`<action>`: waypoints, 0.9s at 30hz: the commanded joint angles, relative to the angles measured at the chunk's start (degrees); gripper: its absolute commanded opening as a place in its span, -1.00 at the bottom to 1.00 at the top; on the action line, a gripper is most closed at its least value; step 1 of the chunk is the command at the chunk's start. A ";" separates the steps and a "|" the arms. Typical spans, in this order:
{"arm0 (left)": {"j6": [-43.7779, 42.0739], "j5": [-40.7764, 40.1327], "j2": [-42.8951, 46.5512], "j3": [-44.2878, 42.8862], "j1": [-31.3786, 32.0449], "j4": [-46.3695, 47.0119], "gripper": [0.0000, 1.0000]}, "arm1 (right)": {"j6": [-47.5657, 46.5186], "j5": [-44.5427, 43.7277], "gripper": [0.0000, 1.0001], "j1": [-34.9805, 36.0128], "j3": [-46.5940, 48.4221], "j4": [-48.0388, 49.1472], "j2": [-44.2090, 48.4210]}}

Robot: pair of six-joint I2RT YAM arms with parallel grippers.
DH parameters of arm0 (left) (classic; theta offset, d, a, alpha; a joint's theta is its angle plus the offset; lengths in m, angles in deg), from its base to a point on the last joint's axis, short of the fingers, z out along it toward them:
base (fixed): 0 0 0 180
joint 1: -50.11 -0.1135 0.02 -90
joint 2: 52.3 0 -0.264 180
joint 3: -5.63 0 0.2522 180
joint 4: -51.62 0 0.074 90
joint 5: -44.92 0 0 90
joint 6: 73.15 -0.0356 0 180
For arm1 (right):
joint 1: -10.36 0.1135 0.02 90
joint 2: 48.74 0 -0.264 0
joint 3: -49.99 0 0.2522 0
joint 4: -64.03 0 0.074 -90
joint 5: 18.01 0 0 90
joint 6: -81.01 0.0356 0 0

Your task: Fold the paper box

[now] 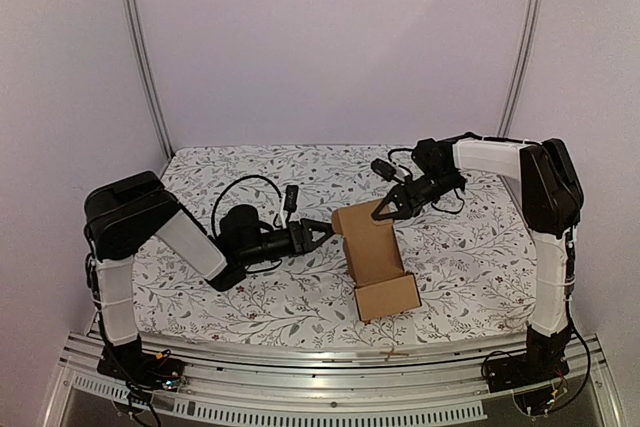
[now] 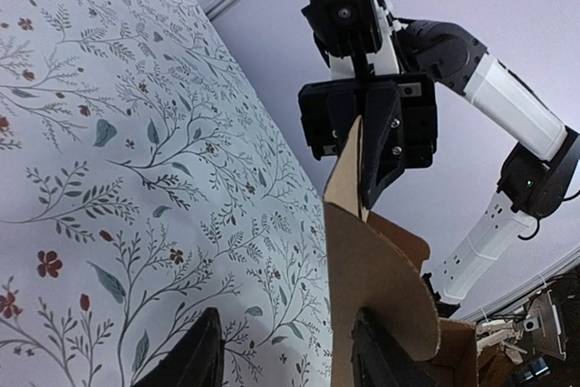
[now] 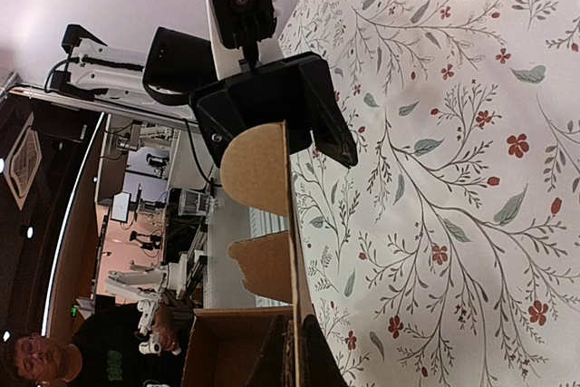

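Observation:
The brown paper box [image 1: 375, 257] stands in the middle of the table, its open tray at the front and a tall panel rising behind it. My right gripper [image 1: 385, 209] is shut on that panel's top edge; in the right wrist view the cardboard edge [image 3: 292, 224] runs straight between the closed fingers [image 3: 313, 360]. My left gripper [image 1: 328, 231] is at the panel's left side with its jaws open. A rounded side flap [image 2: 385, 287] lies against the left gripper's right finger [image 2: 390, 364], and a wide gap separates it from the left finger [image 2: 190, 355].
A floral cloth [image 1: 460, 247] covers the table. Black cables [image 1: 250, 187] run along the left arm. An aluminium rail [image 1: 330, 362] runs along the near edge, and white walls close the back and sides.

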 commanded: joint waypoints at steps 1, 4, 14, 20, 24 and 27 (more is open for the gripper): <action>1.50 5.34 -2.23 -2.30 2.30 9.05 -0.04 | 0.23 -0.21 -1.00 -0.16 -0.28 0.65 0.11; 2.02 6.17 -3.24 -3.69 2.66 9.75 -0.07 | 0.23 0.85 -1.00 -0.16 -0.39 0.61 0.10; 3.24 5.22 -6.04 -6.25 2.69 12.27 -0.23 | -0.80 3.74 -1.00 0.09 -0.77 -0.49 0.76; 4.97 5.39 -8.35 -8.54 2.61 15.22 -0.50 | -1.70 3.79 -1.00 0.78 -0.69 -1.04 1.21; 4.73 6.22 -8.50 -9.92 2.54 15.30 -0.60 | -1.83 3.77 -1.00 0.90 -0.77 -1.27 1.17; 4.70 6.84 -8.41 -10.92 2.30 15.35 -0.67 | -1.96 3.74 -1.00 0.90 -0.77 -1.39 1.17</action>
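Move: The small flap at the left end of the box lid is about 3 cm to my left hand's right, roughly level fore and aft and perhaps 1 cm higher. The lid panel's middle lies some 8 cm right, 4 cm back and 2 cm lower, the box tray about 10 cm right, 13 cm back and 9 cm below. From my right hand, already pinching the lid's far edge, that flap is some 7 cm left, 1 cm back and 2 cm lower. With my left fingers starting about half open, I reach some 4 cm to the right onto the lid's left end, drawing back slightly at first and turning the hand a few degrees clockwise. I close them most of the way over the flap, one finger on either side of the cardboard, pinching it against the lid's edge. My right hand stays almost in place and keeps its pinch on the lid's far edge. ##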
